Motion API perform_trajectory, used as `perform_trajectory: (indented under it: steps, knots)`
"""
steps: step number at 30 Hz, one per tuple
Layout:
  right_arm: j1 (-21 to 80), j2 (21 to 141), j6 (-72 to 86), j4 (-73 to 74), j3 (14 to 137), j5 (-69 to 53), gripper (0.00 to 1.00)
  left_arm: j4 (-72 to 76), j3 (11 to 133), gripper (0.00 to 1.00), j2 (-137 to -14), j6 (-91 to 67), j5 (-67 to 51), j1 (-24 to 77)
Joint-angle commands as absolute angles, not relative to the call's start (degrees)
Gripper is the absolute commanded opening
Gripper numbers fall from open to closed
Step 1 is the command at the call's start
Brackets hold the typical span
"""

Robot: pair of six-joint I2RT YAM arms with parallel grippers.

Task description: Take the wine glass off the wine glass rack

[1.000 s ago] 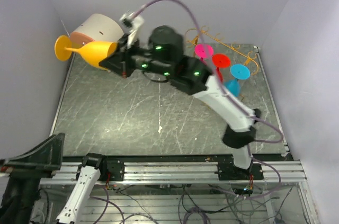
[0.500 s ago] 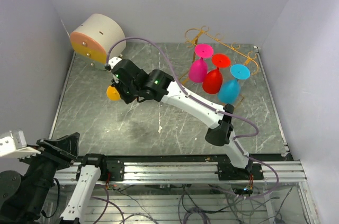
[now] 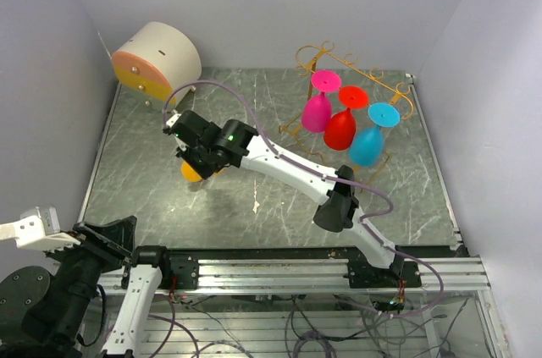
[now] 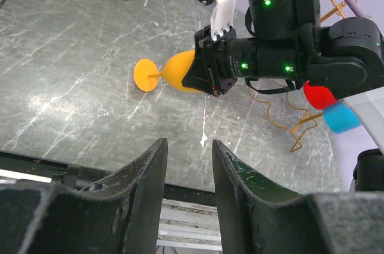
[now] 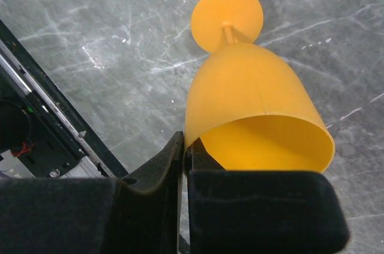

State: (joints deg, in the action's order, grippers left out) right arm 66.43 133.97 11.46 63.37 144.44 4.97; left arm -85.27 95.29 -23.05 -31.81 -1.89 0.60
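Observation:
My right gripper (image 5: 187, 146) is shut on the rim of an orange wine glass (image 5: 252, 104), one finger inside the bowl and one outside. The glass (image 3: 191, 172) lies on its side low over the left-middle of the table, its foot (image 4: 146, 75) pointing away from the gripper (image 4: 204, 77). The gold wire wine glass rack (image 3: 360, 68) stands at the back right with a pink glass (image 3: 318, 108), a red glass (image 3: 341, 125) and a blue glass (image 3: 369, 142) hanging from it. My left gripper (image 4: 189, 146) hovers open and empty over the table's near edge.
A round cream-and-orange drawer box (image 3: 157, 57) stands at the back left corner. The right arm (image 3: 288, 167) stretches diagonally across the middle of the table. A metal rail (image 3: 279, 273) runs along the near edge. Walls close in the table on three sides.
The right arm has swung the orange glass down from beside the drawer box to low over the left-middle of the table. The left gripper's jaws have narrowed somewhat.

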Motion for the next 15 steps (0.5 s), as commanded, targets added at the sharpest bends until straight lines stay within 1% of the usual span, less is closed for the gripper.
perform_trajectory:
  steps: [1, 6, 9, 10, 12, 13, 15]
  knots:
    - [66.20, 135.52, 9.68, 64.80, 146.44, 3.41, 0.01, -85.67, 94.16, 0.46, -21.96, -30.04, -6.15, -1.59]
    - [66.18, 137.11, 9.40, 64.93, 145.89, 3.58, 0.04, -85.69, 93.37, 0.47, -21.62, -29.64, -6.96, -2.28]
    - [66.18, 136.75, 9.40, 64.09, 145.04, 3.81, 0.11, -85.67, 93.21, 0.48, -21.55, -29.55, -6.94, -2.40]
    - [66.18, 136.47, 9.40, 63.67, 144.76, 4.02, 0.15, -85.69, 93.17, 0.48, -21.49, -29.53, -6.97, -2.44]
    - [66.18, 135.85, 9.60, 62.67, 144.52, 4.51, 0.31, -85.69, 93.02, 0.48, -21.50, -29.33, -6.99, -2.47]
    - [66.18, 135.49, 9.70, 62.16, 144.42, 4.71, 0.36, -85.69, 92.93, 0.48, -21.66, -29.23, -6.99, -2.52]
    - [66.17, 134.99, 9.80, 61.31, 144.61, 4.68, 0.42, -85.69, 92.75, 0.47, -21.66, -29.03, -7.08, -2.53]
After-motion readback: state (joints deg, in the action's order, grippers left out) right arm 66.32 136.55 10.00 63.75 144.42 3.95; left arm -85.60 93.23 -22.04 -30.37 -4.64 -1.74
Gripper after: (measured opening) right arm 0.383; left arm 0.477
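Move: The orange wine glass is already in the right gripper, pinched by its rim and tipped well over, base to the left. Its middle is about 3 cm ahead of that hand, 4 cm to its left and 5 cm below. The white-and-orange cabinet stands roughly 28 cm ahead and 16 cm left of the hand; the racked pink wine glass is some 18 cm ahead and 29 cm right. From the idle left hand, the orange glass is around 20 cm ahead, 12 cm right and 29 cm below. Lower the right gripper about 2.5 cm, nearly straight down to the table, keeping the orange glass pinched at its rim and tipped over, base to the left. Ease to a stop there and, with the hand held in place, open the fingers to over a third of their range so the pinch on the rim ends, one finger staying inside the bowl and the other outside. ##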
